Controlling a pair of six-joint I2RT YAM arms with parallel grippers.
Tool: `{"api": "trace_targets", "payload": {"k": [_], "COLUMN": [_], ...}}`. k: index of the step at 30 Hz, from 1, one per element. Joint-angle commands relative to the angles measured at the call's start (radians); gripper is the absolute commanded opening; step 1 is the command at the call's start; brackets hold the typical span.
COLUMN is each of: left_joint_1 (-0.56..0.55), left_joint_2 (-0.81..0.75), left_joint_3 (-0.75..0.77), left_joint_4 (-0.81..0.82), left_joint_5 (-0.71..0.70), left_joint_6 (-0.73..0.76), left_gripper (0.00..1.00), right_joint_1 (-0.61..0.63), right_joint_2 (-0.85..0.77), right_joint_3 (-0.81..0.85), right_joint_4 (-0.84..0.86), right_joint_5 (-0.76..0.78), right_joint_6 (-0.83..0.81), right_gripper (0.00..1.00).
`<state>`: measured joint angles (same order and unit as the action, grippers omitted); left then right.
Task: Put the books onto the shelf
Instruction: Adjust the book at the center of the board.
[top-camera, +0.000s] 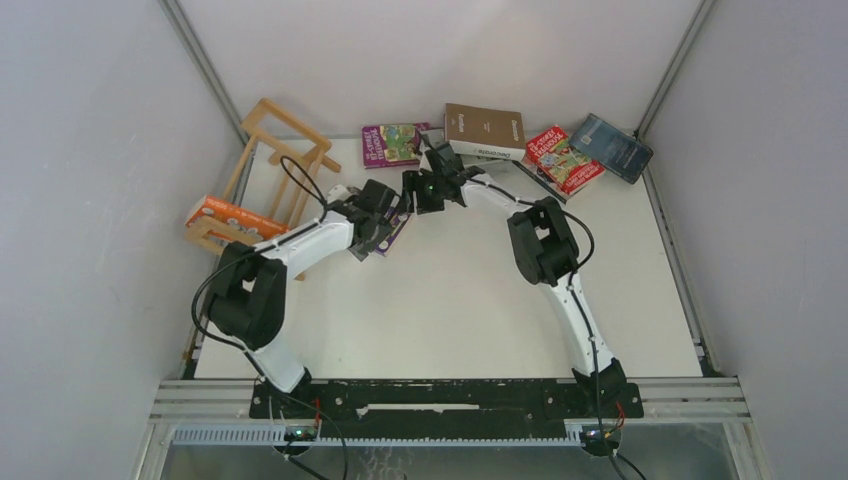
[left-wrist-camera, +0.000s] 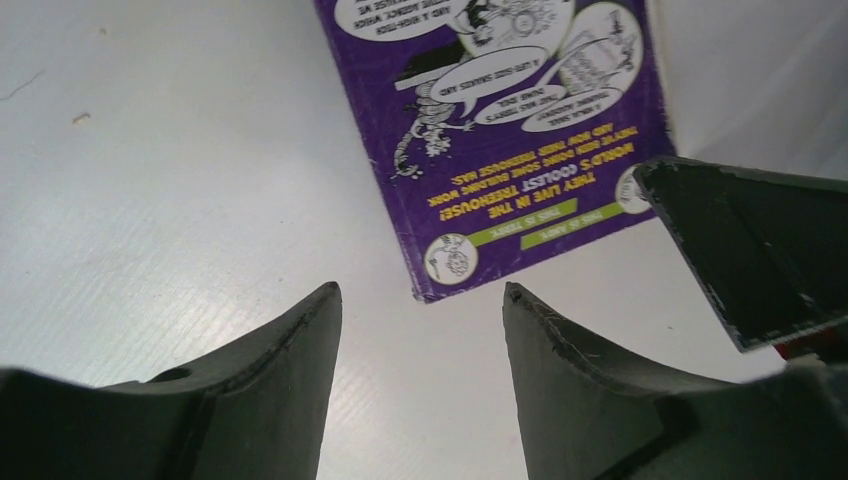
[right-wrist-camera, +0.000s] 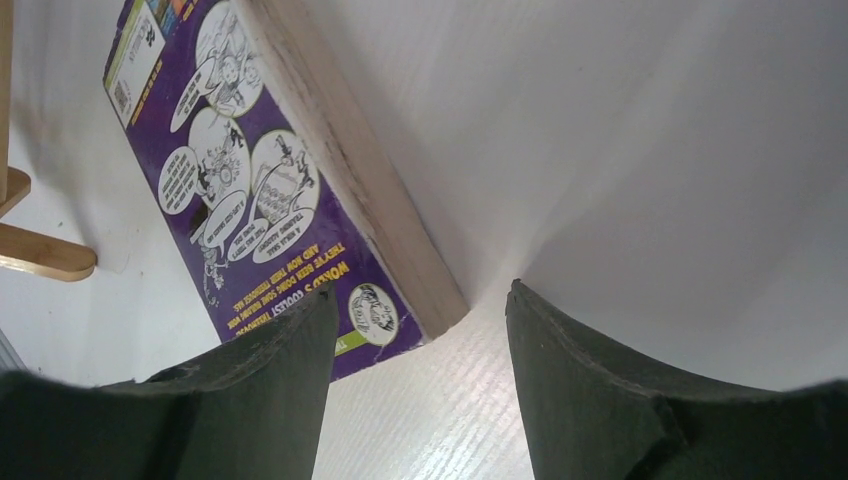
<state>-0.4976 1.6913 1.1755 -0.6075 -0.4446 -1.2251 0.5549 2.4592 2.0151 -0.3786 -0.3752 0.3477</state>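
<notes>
A purple paperback book (left-wrist-camera: 500, 130) lies flat on the white table, its near corner just beyond my left gripper (left-wrist-camera: 420, 290), which is open and holds nothing. From the other side my right gripper (right-wrist-camera: 420, 288) is open too, its left finger in front of the same book (right-wrist-camera: 260, 200) by its page edge. In the top view both grippers, left (top-camera: 385, 228) and right (top-camera: 412, 195), meet over that book (top-camera: 398, 232) at the table's middle back. The wooden shelf (top-camera: 270, 150) leans at the back left with an orange book (top-camera: 225, 215) on it.
Along the back edge lie another purple book (top-camera: 393, 145), a brown book (top-camera: 485, 128) stacked on others, a red book (top-camera: 563, 158) and a dark blue book (top-camera: 612, 147). A black finger of the right gripper (left-wrist-camera: 750, 250) shows in the left wrist view.
</notes>
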Motion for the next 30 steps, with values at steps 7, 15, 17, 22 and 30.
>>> {"api": "trace_targets", "payload": {"k": [7, 15, 17, 22, 30], "left_joint_1": [-0.006, -0.004, -0.003, 0.001, 0.004], "left_joint_2": [0.040, 0.112, 0.123, 0.134, 0.136], "left_joint_3": [-0.107, -0.075, -0.073, -0.074, -0.065], "left_joint_4": [0.071, 0.086, 0.086, 0.090, 0.099], "left_joint_5": [-0.068, -0.078, -0.074, -0.060, -0.037], "left_joint_6": [-0.065, -0.047, -0.044, -0.044, -0.035], "left_gripper": [0.65, 0.65, 0.65, 0.65, 0.65], "right_joint_1": [0.045, 0.034, 0.033, 0.033, 0.029], "right_joint_2": [0.014, 0.076, 0.103, 0.168, 0.176], "right_joint_3": [0.026, 0.115, 0.172, 0.305, 0.306], "right_joint_4": [-0.032, -0.122, -0.178, -0.315, -0.378], "right_joint_5": [-0.012, -0.041, -0.050, -0.068, -0.156], "right_joint_6": [-0.049, -0.076, -0.083, -0.085, -0.046], "right_gripper": [0.70, 0.66, 0.62, 0.49, 0.06]}}
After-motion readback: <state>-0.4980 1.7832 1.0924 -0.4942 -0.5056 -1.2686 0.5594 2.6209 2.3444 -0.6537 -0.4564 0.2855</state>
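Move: The purple book lies flat with its middle about 7 cm ahead of the left hand, 2 cm to its left and 5 cm below it; the wooden shelf stands some 10 cm ahead and 21 cm left of that hand. From the right hand the same purple book's middle is about 4 cm back, 7 cm left and barely lower, with the magenta book 11 cm ahead and 2 cm left. The left hand sinks about 5 cm to the purple book's near right corner, easing back and then forward again, until its still-open right finger seems to rest on the cover there. The right hand slides some 2 cm back and left at the far right corner, comes slightly forward again while turning about 5 degrees counter-clockwise, and brings its wide fingers most of the way shut there. ##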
